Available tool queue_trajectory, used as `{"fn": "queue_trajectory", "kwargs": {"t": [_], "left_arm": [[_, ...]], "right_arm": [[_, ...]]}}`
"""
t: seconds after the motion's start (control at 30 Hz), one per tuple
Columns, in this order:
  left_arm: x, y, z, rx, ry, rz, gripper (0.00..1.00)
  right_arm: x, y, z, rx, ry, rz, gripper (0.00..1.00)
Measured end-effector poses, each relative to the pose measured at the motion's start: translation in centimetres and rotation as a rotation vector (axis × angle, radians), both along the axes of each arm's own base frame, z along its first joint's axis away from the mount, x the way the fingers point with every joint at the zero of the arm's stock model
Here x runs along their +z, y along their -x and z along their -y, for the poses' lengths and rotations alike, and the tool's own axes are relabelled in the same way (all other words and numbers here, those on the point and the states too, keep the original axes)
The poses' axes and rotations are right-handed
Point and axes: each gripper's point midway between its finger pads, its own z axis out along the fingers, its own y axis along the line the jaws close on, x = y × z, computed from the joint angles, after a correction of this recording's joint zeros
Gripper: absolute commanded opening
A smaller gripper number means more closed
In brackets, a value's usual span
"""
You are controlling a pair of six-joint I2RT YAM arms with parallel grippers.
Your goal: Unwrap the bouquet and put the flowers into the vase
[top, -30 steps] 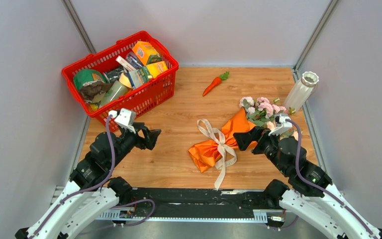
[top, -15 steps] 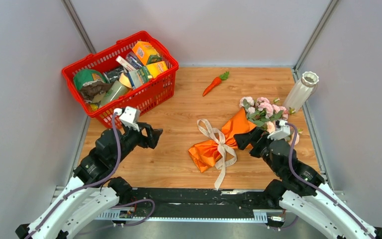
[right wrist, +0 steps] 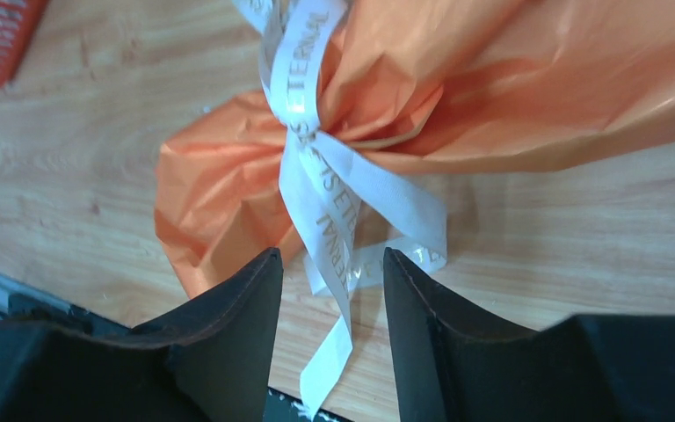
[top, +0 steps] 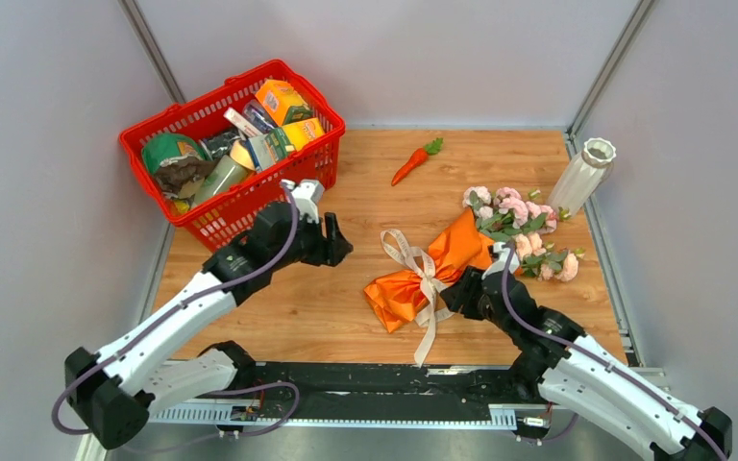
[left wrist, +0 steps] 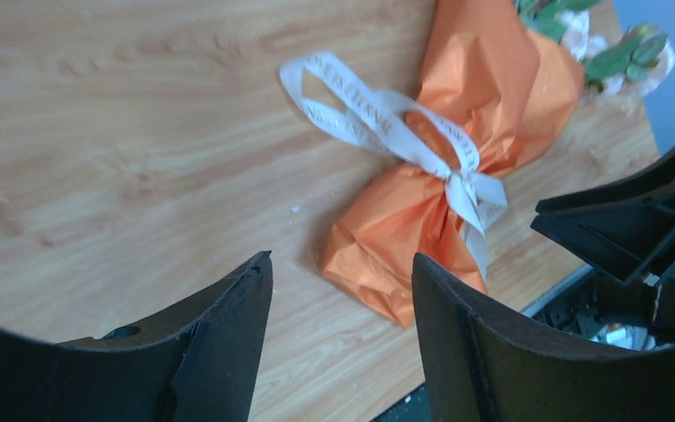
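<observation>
The bouquet (top: 447, 257) lies on its side mid-table, an orange paper cone tied with a cream ribbon (top: 421, 274). Its pink flowers (top: 517, 213) point toward the white ribbed vase (top: 582, 175) at the right wall. My left gripper (top: 338, 246) hangs open left of the bow, nothing between its fingers (left wrist: 228, 334); the wrapping (left wrist: 483, 105) and the ribbon (left wrist: 360, 110) lie ahead of it. My right gripper (top: 450, 292) sits low at the bouquet's near side. In the right wrist view this gripper (right wrist: 332, 260) stands partly open, with a loose ribbon tail (right wrist: 330, 237) hanging between its jaws, ungripped.
A red basket (top: 192, 223) full of groceries stands at the back left, just behind the left arm. A toy carrot (top: 415, 163) lies at the back centre. Grey walls close in on both sides, and the black base rail (top: 375, 379) runs along the near edge.
My left arm has reached forward and right toward the bow. My right gripper has dropped back from the cone's mouth to the ribbon tail, and its jaws have narrowed.
</observation>
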Motion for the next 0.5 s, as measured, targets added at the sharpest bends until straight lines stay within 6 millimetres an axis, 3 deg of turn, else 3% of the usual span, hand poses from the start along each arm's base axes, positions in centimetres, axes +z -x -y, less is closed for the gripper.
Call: {"fn": "queue_trajectory", "kwargs": {"t": [0.1,0.23,0.37,0.5], "left_arm": [[-3.9,0.5,1.5,-0.025,0.024,-0.121,0.66],[-10.1,2.7,1.8,-0.034,0.05,-0.277,0.68],[-13.0,3.9,1.8,-0.037,0.084,-0.336,0.69],[-13.5,3.8,2.7,-0.046,0.143,-0.333,0.7]], "right_arm": [[-1.9,0.8,-1.2,0.074,-0.005,-0.048,0.48],[-3.9,1.8,-2.4,0.148,-0.022,-0.094,0.48],[-5.2,2.6,-3.0,0.204,-0.031,-0.125,0.48],[-5.8,3.0,-3.3,0.231,-0.041,-0.132,0.47]]}}
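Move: The bouquet's gathered end lies about 10 cm right of the left gripper, 4 cm back and 20 cm below; the ribbon knot is some 7 cm farther right and 3 cm farther out than that end. From the right gripper the hanging ribbon tail is about 5 cm left, 4 cm back and 9 cm down, with the knot 5 cm ahead and 6 cm left, and the gathered end 12 cm left and 2 cm ahead. Drop the left gripper about 13 cm, easing back 4 cm and slightly right, tipping it some 20 degrees downward and keeping its fingers open, so it comes in low beside the bouquet's gathered end. Meanwhile sink the right gripper about 6 cm, going left and back towards the ribbon tail with its fingers still half open, and turn it slightly counter-clockwise. ##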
